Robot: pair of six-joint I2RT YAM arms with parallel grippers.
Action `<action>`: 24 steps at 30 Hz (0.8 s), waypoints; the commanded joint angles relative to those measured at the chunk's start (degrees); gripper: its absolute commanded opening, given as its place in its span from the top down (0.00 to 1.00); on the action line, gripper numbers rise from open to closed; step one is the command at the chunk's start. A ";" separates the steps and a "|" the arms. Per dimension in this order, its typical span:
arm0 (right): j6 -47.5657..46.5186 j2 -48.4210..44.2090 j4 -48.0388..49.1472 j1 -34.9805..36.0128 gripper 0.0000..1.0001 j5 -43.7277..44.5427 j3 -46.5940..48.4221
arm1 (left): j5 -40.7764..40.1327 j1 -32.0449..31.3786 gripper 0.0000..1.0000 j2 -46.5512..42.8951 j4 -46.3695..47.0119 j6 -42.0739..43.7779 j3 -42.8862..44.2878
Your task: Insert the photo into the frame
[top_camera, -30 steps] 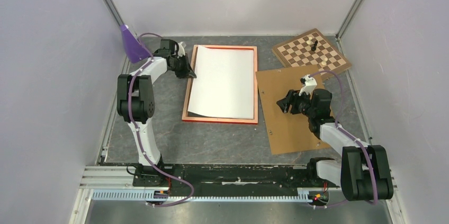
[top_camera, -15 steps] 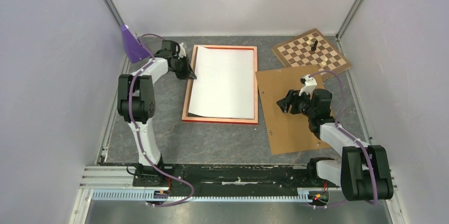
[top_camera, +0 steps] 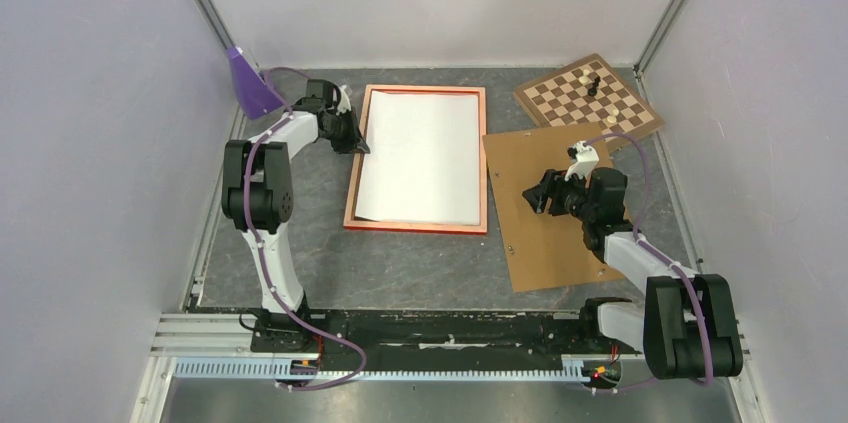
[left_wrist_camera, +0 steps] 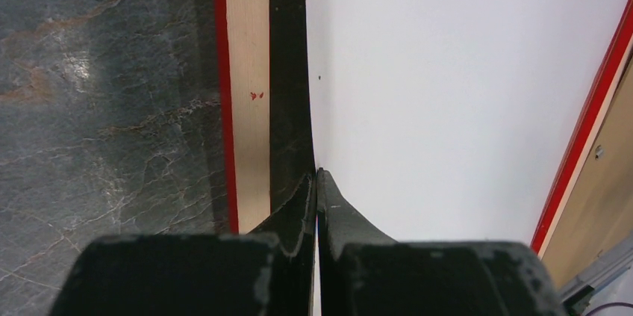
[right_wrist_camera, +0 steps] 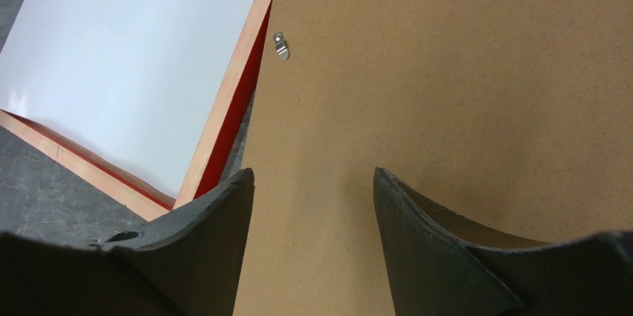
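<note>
The photo (top_camera: 420,158) lies white back up inside the orange-red frame (top_camera: 415,227) at the middle of the table. Its left edge curls up off the frame's left rail (left_wrist_camera: 246,69). My left gripper (top_camera: 360,143) is at that edge, jaws pressed together with a thin sliver of the white sheet (left_wrist_camera: 448,92) between them. My right gripper (top_camera: 535,195) hovers open over the brown backing board (top_camera: 545,233), to the right of the frame, with nothing between its fingers. In the right wrist view the photo (right_wrist_camera: 134,54) and the frame's right rail (right_wrist_camera: 231,99) show at upper left.
The backing board (right_wrist_camera: 448,69) lies right of the frame, several small metal clips (right_wrist_camera: 281,45) near its edges. A chessboard (top_camera: 588,98) with a few pieces sits at the far right corner. A purple cone-shaped piece (top_camera: 250,83) stands at the far left wall.
The left gripper has moved slightly down with the photo's edge. The right arm has not moved.
</note>
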 commanded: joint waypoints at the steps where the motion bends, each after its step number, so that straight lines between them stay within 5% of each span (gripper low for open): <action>1: -0.55 -0.89 2.30 -0.29 0.37 -0.85 0.29 | -1.47 -0.21 0.98 -0.11 2.39 -1.59 -0.32; 13: -0.58 -0.86 2.63 -0.33 0.37 -0.90 0.03 | -1.54 -0.21 0.93 0.71 2.06 -1.68 0.23; 24: -0.51 -1.13 2.73 -0.40 0.37 -0.94 -0.06 | -3.41 -0.21 0.68 -0.78 1.97 -1.51 -0.23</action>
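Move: The photo, white back up, hangs by its left edge in the shut left fingers. The frame it goes into has its middle about 13 cm to that hand's right, 3 cm back and 3 cm below; its left rail runs roughly 2 cm to the left, its middle 2 cm back. The backing board lies some 49 cm right and 15 cm back. From the right hand, the frame's middle lies about 31 cm left and 11 cm ahead. The photo's left edge, still pinched at first, goes down beside the frame's left rail as the left hand sinks slowly by about 1 cm and, towards the end, drifts some half a centimetre left. From about midway the fingers open to roughly a quarter and let the edge go, staying just over it with hardly any turn of the wrist. ##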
